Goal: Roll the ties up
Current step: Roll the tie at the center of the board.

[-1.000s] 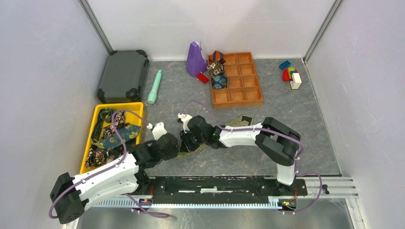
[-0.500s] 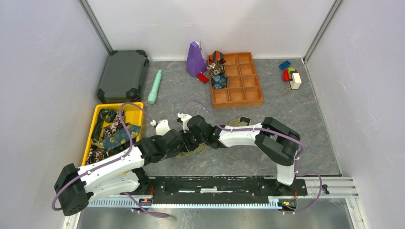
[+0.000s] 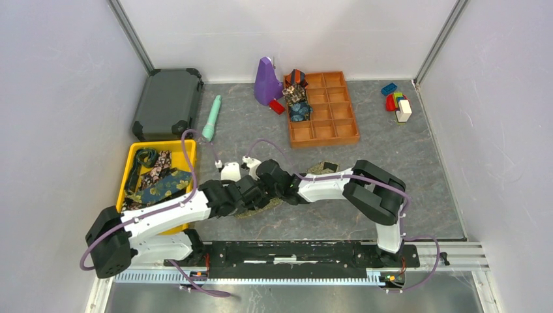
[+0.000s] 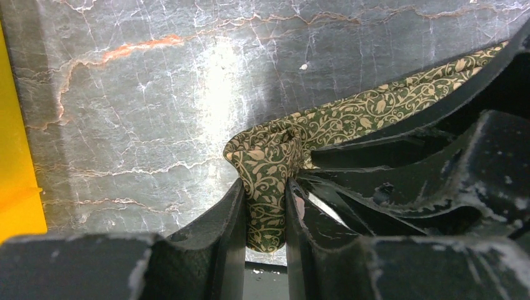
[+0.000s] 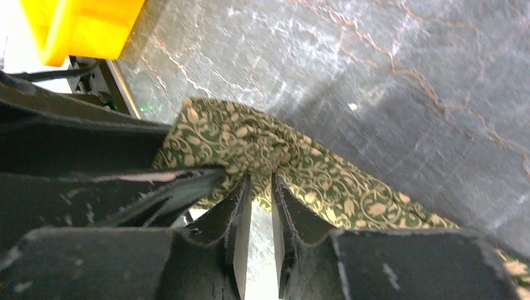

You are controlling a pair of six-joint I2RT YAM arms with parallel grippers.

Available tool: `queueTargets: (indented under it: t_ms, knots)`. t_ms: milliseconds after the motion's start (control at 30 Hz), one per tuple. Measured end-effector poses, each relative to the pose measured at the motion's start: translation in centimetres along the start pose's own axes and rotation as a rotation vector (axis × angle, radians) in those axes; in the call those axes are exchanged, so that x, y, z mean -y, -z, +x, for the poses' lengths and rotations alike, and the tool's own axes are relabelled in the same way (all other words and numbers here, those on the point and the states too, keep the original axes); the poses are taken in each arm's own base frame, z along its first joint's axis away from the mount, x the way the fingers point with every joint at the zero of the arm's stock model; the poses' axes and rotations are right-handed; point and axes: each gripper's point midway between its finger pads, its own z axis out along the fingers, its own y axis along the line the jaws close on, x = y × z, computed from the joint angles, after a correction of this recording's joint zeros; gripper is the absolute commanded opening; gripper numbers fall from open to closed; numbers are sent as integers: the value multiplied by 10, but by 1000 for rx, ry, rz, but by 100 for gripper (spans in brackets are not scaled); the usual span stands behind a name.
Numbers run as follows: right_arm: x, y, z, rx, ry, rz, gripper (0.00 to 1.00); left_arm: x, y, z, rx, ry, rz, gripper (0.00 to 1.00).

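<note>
An olive-gold tie (image 4: 350,119) lies across the grey table, and its near end is wound into a small coil (image 4: 265,165). My left gripper (image 4: 265,190) is shut on that coil, one finger on each side. My right gripper (image 5: 261,181) meets it from the other side, its fingertips shut on a fold of the same tie (image 5: 312,178). In the top view both grippers (image 3: 253,194) crowd together at mid-table and hide the coil. The tie's far end (image 3: 321,167) trails off to the right.
A yellow tray (image 3: 163,143) at the left holds several loose ties. A wooden compartment box (image 3: 324,140) at the back holds rolled ties (image 3: 297,99). A teal cylinder (image 3: 212,119), a dark case (image 3: 168,103), a purple object (image 3: 266,81) and toy blocks (image 3: 398,104) stand further back.
My left arm has shifted further right, keeping its gripper up against the right gripper at the tie's coil. The right arm has barely moved.
</note>
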Motion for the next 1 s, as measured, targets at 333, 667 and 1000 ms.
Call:
queueTargets:
  t_ms: [333, 667, 1000]
  knots:
    - [38, 42, 6, 17, -34, 82, 25, 6, -5, 1, -3, -72, -65, 17]
    - [61, 76, -6, 82, -32, 139, 25, 15, 1, -7, -1, -179, -160, 17]
    - [107, 114, 3, 119, -96, 252, 25, 13, -2, -5, -24, -309, -320, 16]
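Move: The rolled end of the tie is in the left gripper's fingers, right at its hand point. From there the unrolled strip runs right and outward, its middle about 14 cm right, 6 cm ahead and 3 cm lower; the yellow bin's middle is some 29 cm left and 6 cm ahead. From the right gripper, that strip's middle lies about 11 cm right, 5 cm ahead and 2 cm down, while the roll sits 3 cm left and 2 cm back. Sweep the right gripper away from the roll along the strip, about 14 cm right and 6 cm forward, dipping slightly, lifting over a low hump and sinking again, its opening unchanged and the hand swinging some 15 degrees clockwise. Meanwhile keep the left pinch on the roll, nearly in place, and tilt that hand about 25 degrees so its left side rises. ##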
